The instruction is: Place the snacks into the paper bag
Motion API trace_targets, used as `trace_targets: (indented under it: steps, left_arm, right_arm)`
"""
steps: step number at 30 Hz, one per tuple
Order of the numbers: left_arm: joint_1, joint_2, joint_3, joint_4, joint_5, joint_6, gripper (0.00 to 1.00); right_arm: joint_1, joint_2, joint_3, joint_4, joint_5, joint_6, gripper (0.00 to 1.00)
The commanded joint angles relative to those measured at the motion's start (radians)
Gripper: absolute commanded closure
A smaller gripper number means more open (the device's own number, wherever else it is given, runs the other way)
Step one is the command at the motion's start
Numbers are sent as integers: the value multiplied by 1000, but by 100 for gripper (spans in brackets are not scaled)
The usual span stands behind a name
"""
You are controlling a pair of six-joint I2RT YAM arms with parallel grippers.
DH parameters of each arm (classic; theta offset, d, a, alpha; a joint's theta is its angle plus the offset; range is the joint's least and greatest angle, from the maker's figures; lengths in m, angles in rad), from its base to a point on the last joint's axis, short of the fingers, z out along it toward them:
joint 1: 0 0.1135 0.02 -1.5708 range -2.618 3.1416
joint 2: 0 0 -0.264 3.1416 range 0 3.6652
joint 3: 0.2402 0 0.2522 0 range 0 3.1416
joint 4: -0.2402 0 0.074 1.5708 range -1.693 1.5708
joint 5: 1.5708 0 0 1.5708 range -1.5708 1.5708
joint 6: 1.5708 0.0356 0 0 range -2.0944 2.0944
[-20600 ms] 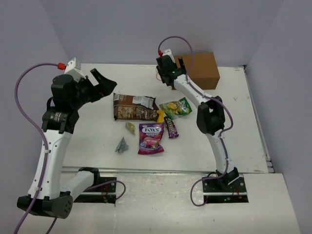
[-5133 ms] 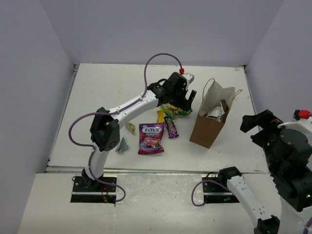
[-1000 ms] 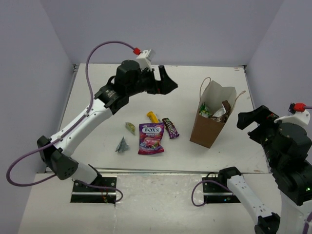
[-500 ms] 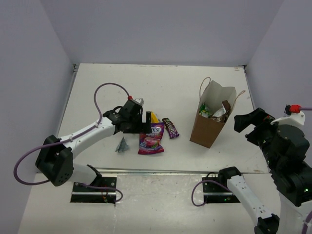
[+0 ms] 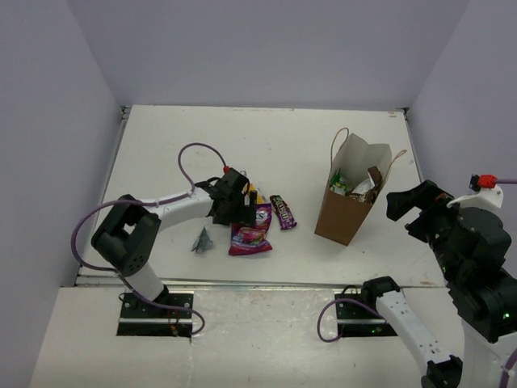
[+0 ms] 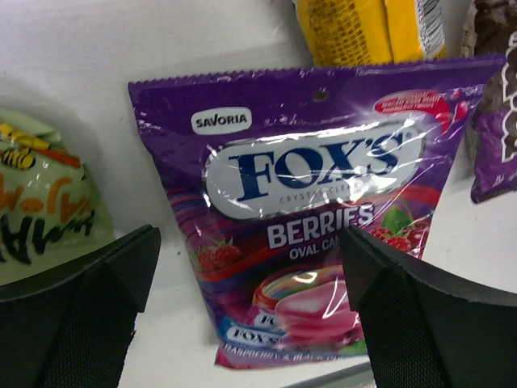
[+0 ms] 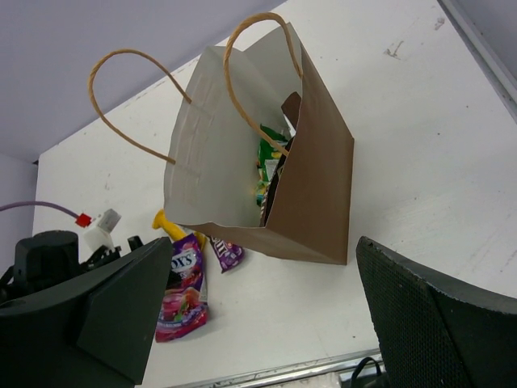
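Observation:
The purple Fox's pouch (image 5: pixel 252 234) lies flat on the table. My left gripper (image 5: pixel 242 212) is low over it and open. In the left wrist view the pouch (image 6: pixel 315 218) lies between the two black fingers (image 6: pixel 73 315), which stand on either side of its lower half. The yellow bar (image 6: pixel 371 28) and the dark brown bar (image 6: pixel 493 121) lie just past it, and a tiny green wrapper (image 6: pixel 40 202) lies to the left. The paper bag (image 5: pixel 347 212) stands open with a green bag (image 7: pixel 271 162) and other packets inside. My right gripper (image 5: pixel 420 212) is open and empty, raised to the right of the bag.
A tiny grey wrapper (image 5: pixel 202 240) lies left of the pouch, near the table's front edge. The dark bar (image 5: pixel 283 212) lies between the pouch and the bag. The bag's loop handles (image 7: pixel 133 97) stand up above its mouth. Walls close the table on three sides.
My left arm has come down from high at the back to the table, and its open gripper now sits over the Fox's pouch. The right arm has risen and moved far to the right.

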Motion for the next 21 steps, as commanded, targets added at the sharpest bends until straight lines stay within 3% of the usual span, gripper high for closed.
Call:
trace_targets:
  steps: [1, 2, 3, 5, 6, 7, 13, 21]
  left_arm:
    - [1, 60, 94, 52, -17, 15, 6]
    - [4, 78, 108, 45, -17, 15, 15]
    - [4, 117, 121, 17, -19, 14, 31]
    - [7, 146, 144, 5, -8, 5, 53]
    - [7, 161, 144, 8, 0, 3, 87]
    - [7, 166, 139, 11, 3, -6, 100]
    - [6, 60, 127, 22, 3, -37, 100]
    - [7, -181, 260, 49, 87, -11, 100]
  right_arm:
    - [8, -7, 21, 22, 9, -8, 1]
    - [9, -7, 19, 22, 11, -10, 1]
    - [8, -9, 15, 24, 12, -10, 1]
    - [9, -13, 7, 25, 14, -8, 1]
    - [8, -15, 1, 24, 20, -8, 1]
    - [8, -16, -1, 24, 28, -11, 1]
    - [8, -24, -11, 24, 35, -13, 1]
    - [8, -15, -14, 25, 22, -5, 1]
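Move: The berry candy bag lies right under the left hand's open fingers, its middle about 4 cm back, 2 cm to the right and 2 cm below. The yellow snack sits roughly 6 cm ahead and 3 cm right, the purple chocolate bar some 11 cm right and 1 cm ahead, and the small green packet 9 cm left, about level. From the right hand the candy bag is about 7 cm ahead, 33 cm left and 36 cm down. The left fingers close fully on the upper part of the candy bag, pinching its thin film while the hand slides about 3 cm forward and to the right and sinks about 1 cm. After a brief hold low down, the hand climbs about 9 cm with the pinched bag, drifting slightly farther forward and right and tilting some 15 degrees. ##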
